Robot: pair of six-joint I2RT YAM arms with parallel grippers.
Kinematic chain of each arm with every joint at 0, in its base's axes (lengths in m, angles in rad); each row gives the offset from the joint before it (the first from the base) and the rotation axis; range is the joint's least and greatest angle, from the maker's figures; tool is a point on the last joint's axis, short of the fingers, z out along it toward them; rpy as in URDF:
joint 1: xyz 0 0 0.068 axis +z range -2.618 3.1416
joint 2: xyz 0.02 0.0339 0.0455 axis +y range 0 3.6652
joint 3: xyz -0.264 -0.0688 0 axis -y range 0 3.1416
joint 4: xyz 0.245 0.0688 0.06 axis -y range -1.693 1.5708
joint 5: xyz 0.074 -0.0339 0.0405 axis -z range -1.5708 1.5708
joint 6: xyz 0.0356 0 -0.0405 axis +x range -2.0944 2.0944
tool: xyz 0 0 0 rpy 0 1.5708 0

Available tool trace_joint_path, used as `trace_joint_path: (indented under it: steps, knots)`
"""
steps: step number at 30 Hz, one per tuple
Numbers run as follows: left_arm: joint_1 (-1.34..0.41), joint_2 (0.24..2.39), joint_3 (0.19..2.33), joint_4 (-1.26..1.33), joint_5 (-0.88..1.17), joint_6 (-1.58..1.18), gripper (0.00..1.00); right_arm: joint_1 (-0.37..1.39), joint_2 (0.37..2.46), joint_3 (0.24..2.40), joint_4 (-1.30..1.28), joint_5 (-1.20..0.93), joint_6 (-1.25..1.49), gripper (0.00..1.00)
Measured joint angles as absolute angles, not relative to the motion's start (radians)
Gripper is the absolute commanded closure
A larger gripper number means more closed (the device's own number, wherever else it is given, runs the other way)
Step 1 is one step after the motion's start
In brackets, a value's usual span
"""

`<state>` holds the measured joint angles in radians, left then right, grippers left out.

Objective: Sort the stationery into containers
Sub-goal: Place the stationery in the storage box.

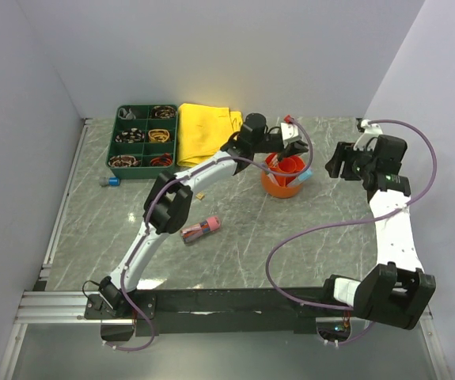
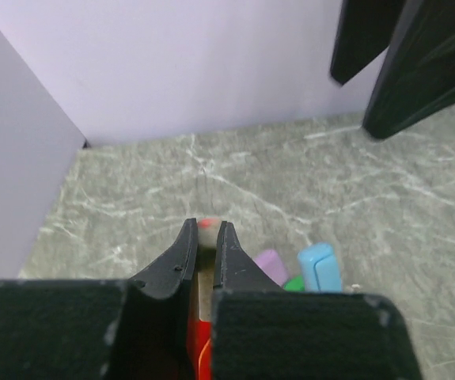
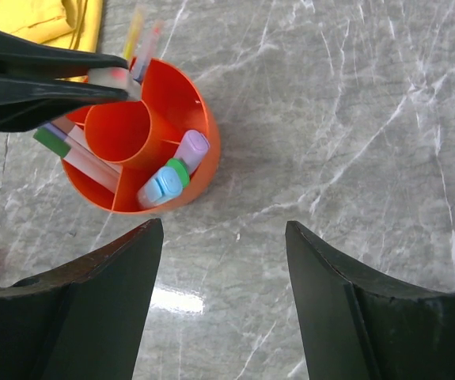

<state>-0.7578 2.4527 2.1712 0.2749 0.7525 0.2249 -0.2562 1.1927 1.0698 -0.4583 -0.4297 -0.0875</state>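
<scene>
My left gripper (image 1: 292, 146) hangs over the round orange pot (image 1: 282, 184) and is shut on a white pen with a red end (image 2: 206, 239). In the right wrist view its dark fingers (image 3: 45, 79) reach in from the left over the pot's rim (image 3: 203, 127). The pot holds several markers, among them a blue-capped one (image 3: 159, 186), a purple-capped one (image 3: 193, 147) and a green-tipped one (image 3: 51, 141). My right gripper (image 3: 223, 229) stands open above bare table to the right of the pot, nothing between its jaws. Pink markers (image 1: 202, 228) lie mid-table.
A dark green compartment tray (image 1: 144, 136) with small bits sits at the back left, a folded yellow cloth (image 1: 207, 131) beside it. A blue-capped item (image 1: 112, 180) lies in front of the tray. A tiny bit (image 1: 202, 192) rests near the left arm. Walls enclose three sides.
</scene>
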Motion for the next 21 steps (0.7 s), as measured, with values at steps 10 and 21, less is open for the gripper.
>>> trace_joint_path:
  steps: [10,21]
  knots:
    - [-0.757,2.487,2.183,0.265,0.735,0.250,0.83,-0.278,1.176,1.007,-0.461,-0.430,-0.087,0.29]
    - [-0.757,2.500,2.183,0.260,0.720,0.265,0.61,-0.282,1.192,1.007,-0.456,-0.435,-0.081,0.29]
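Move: The left hand, pinching the white eraser with its fingers pointing right, is above the orange storage box; the box's middle lies about 9 cm below, 3 cm back and 2 cm left. In the box, the blue highlighter stands some 7 cm back and 2 cm right of the hand, the purple marker 4 cm back and 4 cm right, both about 6 cm lower. From the right hand, the box is roughly 13 cm left, 4 cm ahead and 8 cm lower. The left hand's pinch on the white eraser ends: its fingers part to about a third open, the nearer finger coming clear while the eraser still touches the farther one, as the hand sinks some 3 cm towards the orange box and edges about 1 cm forward. The open, empty right hand sinks about 2.5 cm beside the box and draws slightly back. ##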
